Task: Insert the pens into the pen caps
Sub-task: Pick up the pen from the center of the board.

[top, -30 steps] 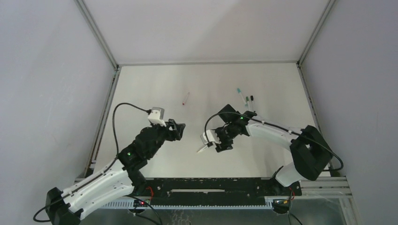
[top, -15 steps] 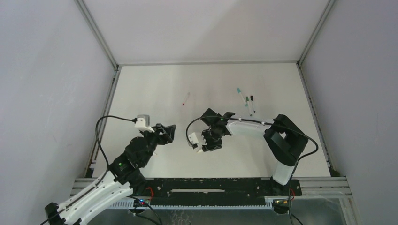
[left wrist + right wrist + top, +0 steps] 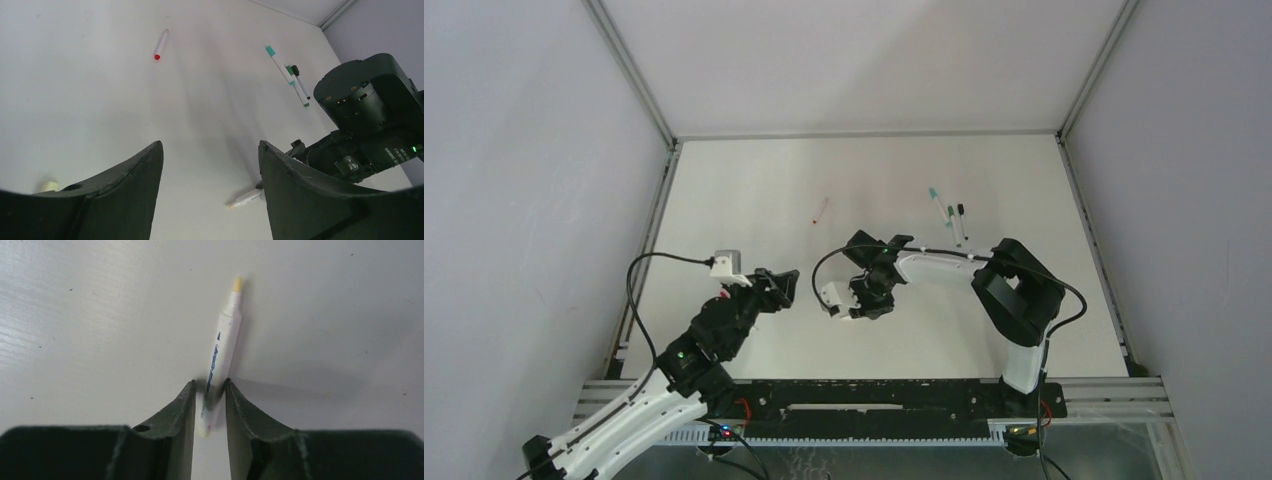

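Note:
A white pen with a yellow tip (image 3: 221, 347) lies on the table, its rear end between the fingers of my right gripper (image 3: 210, 385). The jaws stand narrow on either side of the barrel, with a thin gap on the left, and the pen rests on the surface. The left wrist view shows this pen (image 3: 245, 198) beside the right arm. My left gripper (image 3: 210, 143) hangs open and empty to its left. A small yellow-green cap (image 3: 49, 186) lies by the left finger. In the top view the right gripper (image 3: 856, 308) is low at mid-table and the left gripper (image 3: 784, 283) is beside it.
A white pen with a red end (image 3: 820, 209) lies alone further back. Three pens with teal, green and black ends (image 3: 949, 213) lie together at the back right. The right arm's wrist (image 3: 367, 95) fills the right side of the left wrist view.
My right arm moved left and down over the yellow-tipped pen and its jaws narrowed around the barrel. The left arm drew back toward the near left and stayed open.

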Robot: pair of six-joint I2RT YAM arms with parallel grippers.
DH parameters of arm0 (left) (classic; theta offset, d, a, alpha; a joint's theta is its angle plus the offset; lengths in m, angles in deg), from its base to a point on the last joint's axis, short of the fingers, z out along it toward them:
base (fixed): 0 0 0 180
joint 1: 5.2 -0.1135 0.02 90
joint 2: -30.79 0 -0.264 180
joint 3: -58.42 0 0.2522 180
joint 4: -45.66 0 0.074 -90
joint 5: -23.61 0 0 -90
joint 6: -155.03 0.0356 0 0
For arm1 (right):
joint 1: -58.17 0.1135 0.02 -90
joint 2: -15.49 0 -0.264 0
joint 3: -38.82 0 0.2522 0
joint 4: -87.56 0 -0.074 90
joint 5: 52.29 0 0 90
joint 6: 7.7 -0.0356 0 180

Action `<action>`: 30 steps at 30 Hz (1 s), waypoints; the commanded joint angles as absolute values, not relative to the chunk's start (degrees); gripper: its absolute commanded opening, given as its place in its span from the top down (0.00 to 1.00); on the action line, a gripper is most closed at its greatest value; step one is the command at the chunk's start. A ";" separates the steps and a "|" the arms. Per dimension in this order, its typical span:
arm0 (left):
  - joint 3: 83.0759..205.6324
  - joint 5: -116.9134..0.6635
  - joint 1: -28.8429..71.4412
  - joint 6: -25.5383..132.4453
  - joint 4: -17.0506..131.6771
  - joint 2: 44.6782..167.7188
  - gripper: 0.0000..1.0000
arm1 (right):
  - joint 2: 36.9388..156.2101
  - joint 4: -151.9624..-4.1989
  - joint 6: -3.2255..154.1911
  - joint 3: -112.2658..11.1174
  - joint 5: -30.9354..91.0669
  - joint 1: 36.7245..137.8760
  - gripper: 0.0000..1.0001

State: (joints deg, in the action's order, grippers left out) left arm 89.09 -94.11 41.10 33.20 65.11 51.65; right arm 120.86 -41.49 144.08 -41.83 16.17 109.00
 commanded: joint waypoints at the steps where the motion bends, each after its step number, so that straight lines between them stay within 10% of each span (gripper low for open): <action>1: 85.15 -92.04 40.61 29.68 60.63 49.46 0.27 | 124.16 -37.88 144.32 -42.92 19.54 109.48 0.70; 10: 76.09 -87.22 40.64 20.33 47.42 46.64 0.20 | 123.69 -36.76 141.81 -42.89 20.95 108.71 0.99; 18: 75.85 -81.99 40.64 16.84 40.35 49.21 0.00 | 114.98 -35.04 138.29 -42.96 11.42 103.84 1.00; 30: 75.83 -69.89 40.74 16.12 13.00 63.05 0.01 | 98.98 -33.87 130.51 -41.18 -17.74 89.23 1.00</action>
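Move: The uncapped, yellow-tipped pen lies between my right fingertips on the board, its middle about 2 cm left, 1 cm back and 1 cm below. From that hand the red-ended pen lies some 21 cm ahead and 11 cm left, and the teal-capped pen about 22 cm ahead and 14 cm right. From my empty left hand the yellow-tipped pen is some 16 cm right, 3 cm back and 17 cm below; the yellow cap is 8 cm left, level fore and aft, 17 cm below. I shut my right fingers on the barrel of the yellow-tipped pen, then lift it some 11 cm off the board, easing right and tilting the fingertips up towards my left. My left hand dips, then climbs to just above its starting height, going about 7 cm right towards the pen, rolling and swinging its fingers clockwise to the right while they spread fully. ##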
